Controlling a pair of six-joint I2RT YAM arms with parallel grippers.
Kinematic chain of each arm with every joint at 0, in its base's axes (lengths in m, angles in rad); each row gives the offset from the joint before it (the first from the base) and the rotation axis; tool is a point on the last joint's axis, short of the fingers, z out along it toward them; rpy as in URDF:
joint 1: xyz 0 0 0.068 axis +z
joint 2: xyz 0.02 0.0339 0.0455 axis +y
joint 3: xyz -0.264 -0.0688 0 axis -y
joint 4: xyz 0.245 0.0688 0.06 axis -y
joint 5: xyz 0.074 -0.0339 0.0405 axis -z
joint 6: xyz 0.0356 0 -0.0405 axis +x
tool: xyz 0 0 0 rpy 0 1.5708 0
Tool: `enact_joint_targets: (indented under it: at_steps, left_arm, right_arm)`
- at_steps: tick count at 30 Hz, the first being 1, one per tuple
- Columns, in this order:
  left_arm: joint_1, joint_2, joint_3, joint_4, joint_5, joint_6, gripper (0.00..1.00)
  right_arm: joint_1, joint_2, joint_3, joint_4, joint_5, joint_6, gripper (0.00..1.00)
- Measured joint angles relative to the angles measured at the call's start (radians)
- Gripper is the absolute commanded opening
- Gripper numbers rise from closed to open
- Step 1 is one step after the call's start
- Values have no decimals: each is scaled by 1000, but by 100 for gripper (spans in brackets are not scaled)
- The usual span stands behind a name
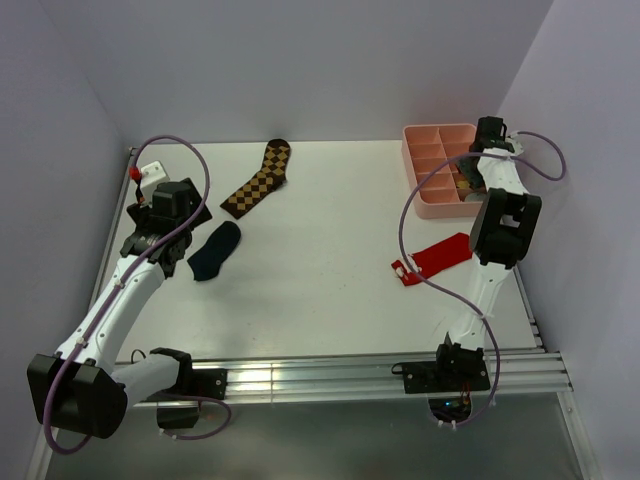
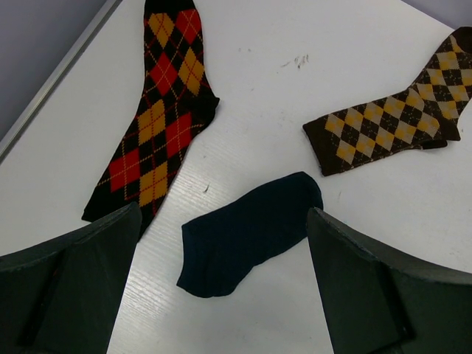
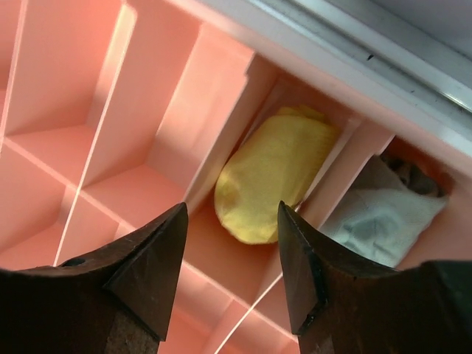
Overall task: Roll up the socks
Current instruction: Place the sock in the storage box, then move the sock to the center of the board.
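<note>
A dark navy sock (image 2: 247,232) lies flat on the white table, also seen in the top view (image 1: 215,250). My left gripper (image 2: 223,214) hovers open well above it, one finger on each side, holding nothing. Over at the far right, my right gripper (image 3: 232,210) hangs open over the pink tray (image 1: 425,170) and holds nothing. Just beyond its fingertips, a rolled mustard yellow sock (image 3: 273,173) rests in one compartment. A bundled grey sock (image 3: 380,214) fills the neighbouring compartment to the right.
A red-and-yellow argyle sock (image 2: 158,110) lies left of the navy one. A brown checkered sock (image 1: 258,180) lies behind it. A red sock with white trim (image 1: 438,257) sits in front of the tray. Walls close in on the left, back and right.
</note>
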Motion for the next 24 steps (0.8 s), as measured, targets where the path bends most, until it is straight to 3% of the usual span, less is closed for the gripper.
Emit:
enact_joint_targets:
  at_steps: [9, 15, 20, 24]
  left_arm:
    - [0, -1, 0, 0, 32, -21, 99]
    - [0, -7, 0, -5, 84, -58, 99]
    - [0, 19, -12, -13, 152, -116, 97]
    - [0, 103, -12, -15, 214, -153, 95]
  right_arm:
    - [51, -170, -124, 25, -18, -50, 61]
    - [168, -412, -233, 95, -24, -137, 61]
    - [344, -672, -478, 237, -53, -218, 62]
    - [476, -864, -764, 377, -158, -254, 60]
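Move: The yellow sock already lies rolled in its box compartment, roughly 5 cm under the right hand and 2 cm to its right; the grey sock is about 5 cm back and 6 cm right of that hand, the red sock 18 cm back and 17 cm left. The navy sock is some 78 cm left and 17 cm back from it. From the left hand the navy sock lies about 5 cm ahead, 2 cm right and 20 cm below, the red argyle sock 11 cm ahead and 13 cm left, the brown argyle sock 26 cm ahead and 13 cm right. The yellow sock is left in its compartment as the right hand, fingers still half open and empty, rises out of the box, then sweeps left and back over the bare table, about 25 cm left in all, swinging some 40 degrees counter-clockwise with its fingers tipping up. Late on, the wide-open left hand eases right and dips about 5 cm towards the navy sock. ##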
